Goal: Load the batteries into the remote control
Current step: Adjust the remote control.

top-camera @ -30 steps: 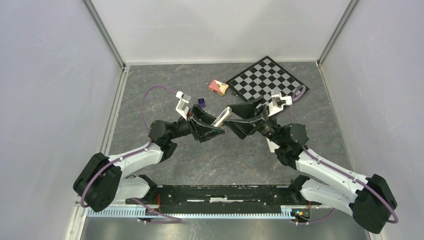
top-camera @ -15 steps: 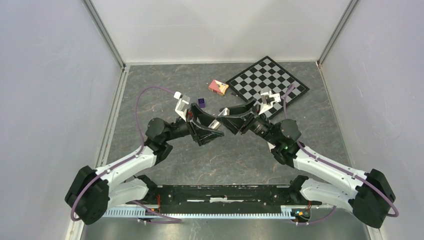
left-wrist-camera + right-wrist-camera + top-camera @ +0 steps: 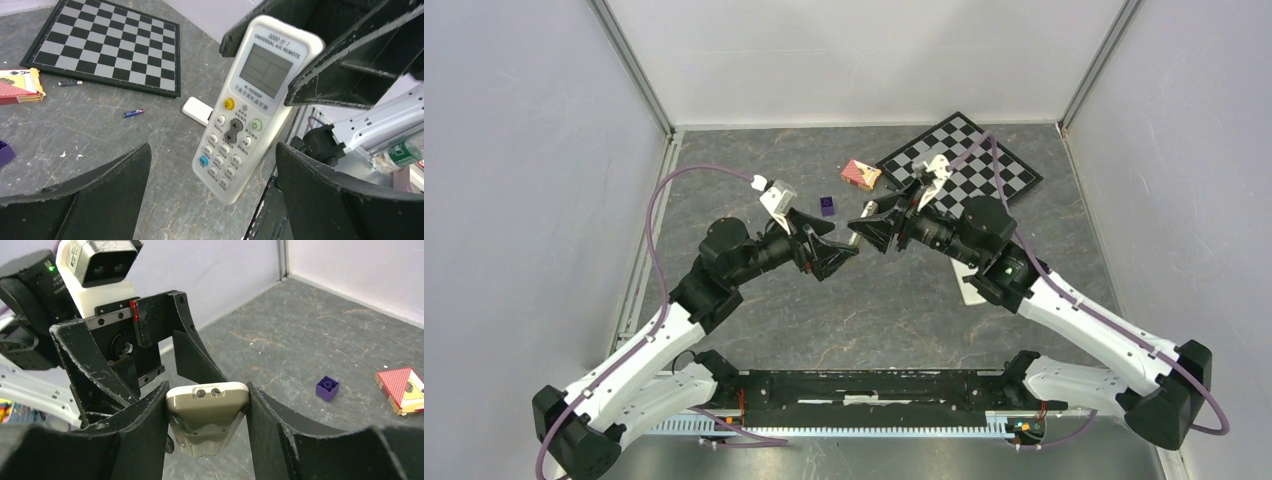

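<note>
The remote control point(image 3: 250, 100) hangs in the air, its keypad face toward the left wrist camera and its olive-grey back point(image 3: 207, 412) toward the right wrist camera. My right gripper point(image 3: 206, 390) is shut on its top end, seen at mid-table in the top view point(image 3: 869, 228). My left gripper point(image 3: 212, 155) is open, jaws wide on either side of the remote's lower end without touching it point(image 3: 832, 255). A purple-blue battery point(image 3: 134, 113) lies on the table near the checkerboard. A darker battery point(image 3: 70, 83) lies at the board's edge.
A checkerboard point(image 3: 959, 160) lies at the back right. A red card box point(image 3: 861, 174) and a small purple block point(image 3: 827, 206) lie just behind the grippers. A small white flat piece point(image 3: 196, 110) lies on the table below the remote.
Both grippers have moved left and toward the back, and the remote has passed from the left one to the right one. Both arms have stretched out further over the table.
</note>
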Available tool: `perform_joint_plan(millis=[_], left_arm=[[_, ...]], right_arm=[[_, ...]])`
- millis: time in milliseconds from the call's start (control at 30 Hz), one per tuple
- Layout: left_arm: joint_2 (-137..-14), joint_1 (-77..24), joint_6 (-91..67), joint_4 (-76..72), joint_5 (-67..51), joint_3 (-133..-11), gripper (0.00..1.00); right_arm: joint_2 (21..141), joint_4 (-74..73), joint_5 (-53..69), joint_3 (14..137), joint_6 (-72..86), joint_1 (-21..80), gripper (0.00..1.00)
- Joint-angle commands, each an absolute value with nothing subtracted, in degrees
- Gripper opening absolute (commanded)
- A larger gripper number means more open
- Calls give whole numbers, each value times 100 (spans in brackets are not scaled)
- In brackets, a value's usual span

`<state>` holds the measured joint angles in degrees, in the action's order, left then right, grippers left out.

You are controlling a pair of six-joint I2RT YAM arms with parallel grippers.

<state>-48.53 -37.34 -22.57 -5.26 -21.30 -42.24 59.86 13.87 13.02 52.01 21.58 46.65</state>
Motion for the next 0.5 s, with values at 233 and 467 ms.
perform_joint_plan(millis=[233,467], left_arm=[[-5395,-3735,-2845,-2220,-5353,-3853,95],[-5868,-3849,-3478,-2919,-5433,-3796,67]], right_arm=[[6321,-290,3445,6350,885,4649,26],[6481,-44,4284,6367,771,4649,26]])
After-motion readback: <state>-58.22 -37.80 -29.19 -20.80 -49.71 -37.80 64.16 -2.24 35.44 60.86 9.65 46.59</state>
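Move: The remote is already pinched by its top end in my right hand. Its middle lies about 2 cm left, 1 cm back and 3 cm below that hand's pads, and some 5 cm right of and 2 cm above my open left hand, level with it. From my left hand, the other remote on the table is about 30 cm right, 4 cm ahead and 27 cm down. The purple block is some 22 cm ahead, 3 cm left and just as low. I bring both hands together as they swing back towards my base. My left hand goes back about 6 cm, right and a little down, turning some 30 degrees clockwise to take the remote's lower end between its fingers, which start closing only late. My right keeps its pinch, carrying the remote about 5 cm back, slightly left and down, while turning counter-clockwise and rolling a little. ##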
